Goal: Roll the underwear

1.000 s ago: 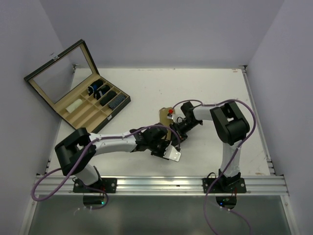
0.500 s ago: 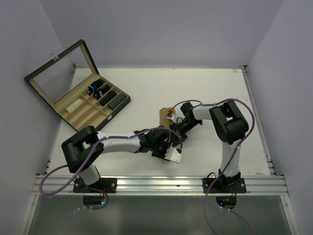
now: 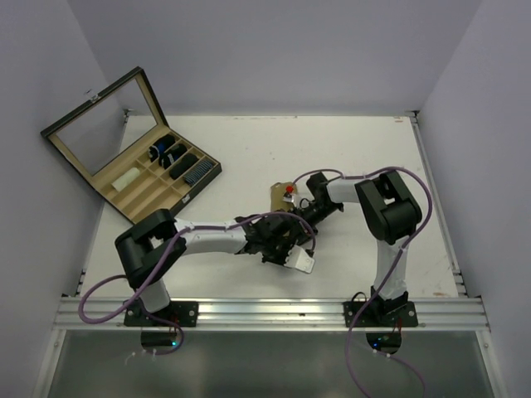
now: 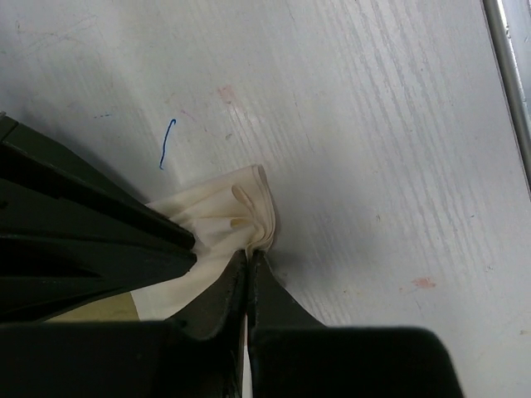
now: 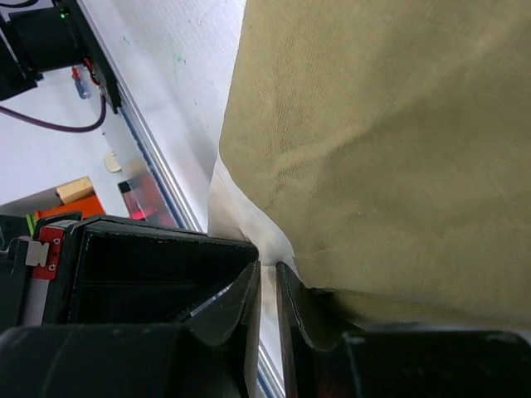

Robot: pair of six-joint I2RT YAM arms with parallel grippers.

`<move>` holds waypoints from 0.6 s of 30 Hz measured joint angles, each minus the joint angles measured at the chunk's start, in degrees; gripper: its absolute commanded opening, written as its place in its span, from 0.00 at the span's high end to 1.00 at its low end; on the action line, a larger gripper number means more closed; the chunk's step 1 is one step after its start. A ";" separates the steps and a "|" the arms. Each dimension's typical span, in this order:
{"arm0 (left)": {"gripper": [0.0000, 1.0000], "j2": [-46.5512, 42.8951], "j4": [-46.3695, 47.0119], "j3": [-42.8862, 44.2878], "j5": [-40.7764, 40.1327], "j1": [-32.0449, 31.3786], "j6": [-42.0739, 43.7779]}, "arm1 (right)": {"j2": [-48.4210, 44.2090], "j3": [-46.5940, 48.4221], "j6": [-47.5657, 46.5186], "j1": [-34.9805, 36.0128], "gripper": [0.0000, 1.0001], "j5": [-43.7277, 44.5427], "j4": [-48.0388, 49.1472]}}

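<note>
The underwear is olive-tan cloth [image 3: 278,199] with a white band [image 3: 300,262], lying mid-table between both arms. My left gripper [image 3: 286,249] is low over its near end. In the left wrist view the jaws [image 4: 251,255] are pressed shut on the bunched white edge [image 4: 228,215]. My right gripper [image 3: 304,217] is at the cloth's right side. In the right wrist view its jaws [image 5: 270,269] stand narrowly apart with the white band [image 5: 249,217] pinched between them, and olive cloth [image 5: 398,141] fills the view above.
A wooden compartment box [image 3: 158,195] with its glass lid raised stands at the back left, with dark rolled items [image 3: 174,157] in its cells. The metal rail [image 3: 274,311] runs along the near edge. A blue pen mark [image 4: 166,143] is on the table.
My left gripper has closed on the white edge and shifted slightly right, coming down onto the white band. The right gripper has stayed put, still pinching the cloth.
</note>
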 measured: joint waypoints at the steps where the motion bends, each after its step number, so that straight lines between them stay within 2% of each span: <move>1: 1.00 0.15 -0.57 0.35 0.35 0.09 0.00 | -0.26 0.00 -0.02 -0.31 0.79 0.07 -0.13; 4: 1.00 1.25 -3.32 2.29 3.08 1.44 0.00 | -2.12 0.00 -0.52 -2.49 0.65 0.79 -0.35; 8: 1.00 5.40 -10.38 7.91 12.52 6.29 0.04 | -8.48 0.55 -3.26 -9.18 0.49 3.56 -0.13; 12: 1.00 13.51 -21.59 17.14 24.83 12.35 1.29 | -17.38 1.20 -9.40 -14.10 0.47 5.70 -0.57; 18: 1.00 28.83 -41.86 31.34 41.64 19.50 6.73 | -32.57 -4.85 -21.57 -13.60 0.52 6.32 -1.66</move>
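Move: The left hand already pinches the waistband at the near end of the folded underwear. The waistband's middle is about 1 cm ahead of its fingertips and 1 cm to the right, at the same height; the underwear's middle lies some 9 cm ahead and 1 cm right, and the metal rail about 13 cm straight back. From the right hand, also on the waistband, that band's middle is roughly 3 cm back and 1 cm left, the underwear's middle 5 cm ahead and 2 cm left, both level with the fingers. Forward and to the right, then steeply up, the right hand opens about a third of its range further and comes free of the waistband, easing back slightly at the end; it finishes some 11 cm higher, its fingers tilting from backward to a little forward. The left hand almost stays in place, keeps its pinch on the waistband and swings about 50 degrees, its fingers sweeping back towards the rail. ##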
